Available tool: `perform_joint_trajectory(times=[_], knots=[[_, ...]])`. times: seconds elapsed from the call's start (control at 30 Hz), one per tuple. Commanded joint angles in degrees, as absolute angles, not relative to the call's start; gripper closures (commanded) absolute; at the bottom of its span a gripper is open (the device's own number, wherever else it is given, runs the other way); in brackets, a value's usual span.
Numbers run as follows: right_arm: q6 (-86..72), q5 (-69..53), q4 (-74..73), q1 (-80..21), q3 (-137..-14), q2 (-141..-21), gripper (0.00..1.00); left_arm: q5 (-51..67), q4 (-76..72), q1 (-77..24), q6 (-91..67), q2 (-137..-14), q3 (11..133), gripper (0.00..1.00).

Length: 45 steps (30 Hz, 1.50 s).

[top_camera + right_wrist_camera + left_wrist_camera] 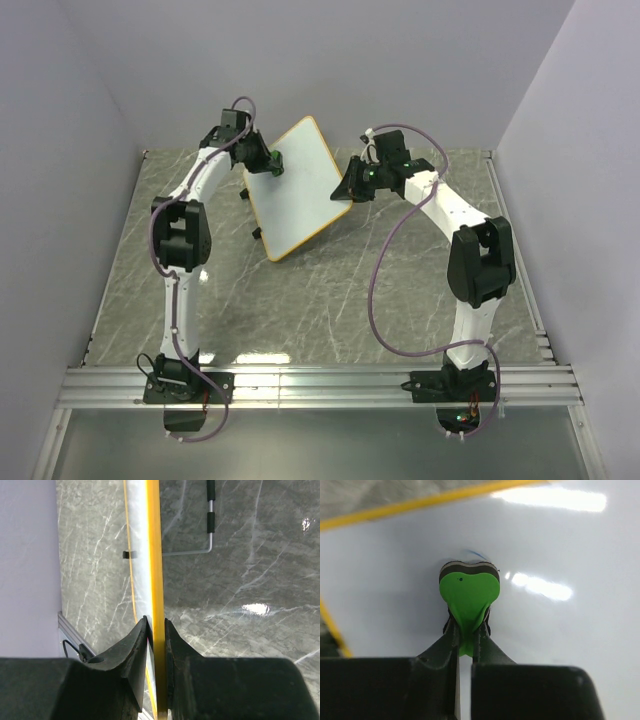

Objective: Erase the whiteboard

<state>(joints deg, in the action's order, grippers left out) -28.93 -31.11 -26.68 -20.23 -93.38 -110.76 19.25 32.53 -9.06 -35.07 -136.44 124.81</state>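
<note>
The whiteboard stands tilted at the back middle of the table, white face with a yellow-orange rim. My left gripper is shut on the green-and-black eraser, whose dark felt side presses the board's face near its left edge. A faint blue mark shows just above the eraser. My right gripper is shut on the board's right edge; in the right wrist view the yellow rim runs straight between the two black fingers.
The grey marble tabletop spreads in front of the board. The board's metal stand leg with black sleeves shows behind it. Pale walls enclose the back and sides, and an aluminium rail runs along the near edge.
</note>
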Motion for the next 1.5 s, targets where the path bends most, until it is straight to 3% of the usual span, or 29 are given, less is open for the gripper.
perform_joint_trajectory(times=[0.0,0.13,0.47,1.03,1.3,1.47], knots=[[-24.70,-25.49,-37.26,-22.85,-91.49,-115.66,1.00,26.72,35.42,-15.29,-36.65,-135.79,121.98,1.00],[-24.35,-25.40,-37.53,-22.85,-91.23,-115.32,1.00,24.35,37.35,-13.63,-37.78,-140.08,129.09,1.00],[-23.82,-25.05,-37.62,-22.85,-87.89,-112.68,1.00,17.58,32.26,-3.70,-42.72,-146.33,128.85,1.00],[-23.38,-24.79,-37.71,-23.11,-86.93,-112.76,1.00,40.25,9.32,-9.40,-51.76,-141.42,127.54,1.00],[-23.38,-24.87,-37.35,-23.12,-86.83,-113.20,1.00,40.69,9.05,-10.37,-52.99,-138.87,123.84,1.00],[-23.38,-24.87,-37.35,-23.20,-87.19,-113.29,1.00,34.73,14.92,-10.02,-51.24,-140.09,127.00,1.00]])
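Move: The whiteboard's far corner lies some 10 cm ahead of the left hand, 9 cm right and 7 cm higher. The faint blue streak is about 3 cm ahead, 1 cm right and 3 cm below, just past the held eraser. The board's left corner lies level with it fore and aft, 7 cm left, 5 cm lower. From the right hand, the far corner is roughly 22 cm ahead, 9 cm left and 1 cm above. The green eraser, still pinched by the left hand and kept on the sloping board, goes briefly right, then sweeps about 10 cm left, forward and downslope. It then reverses some 13 cm right and upslope, easing back late and ending closer to the far corner, while the wrist rolls its left side down about 25 degrees. The right hand keeps its grip on the right corner, drifting slightly back. ##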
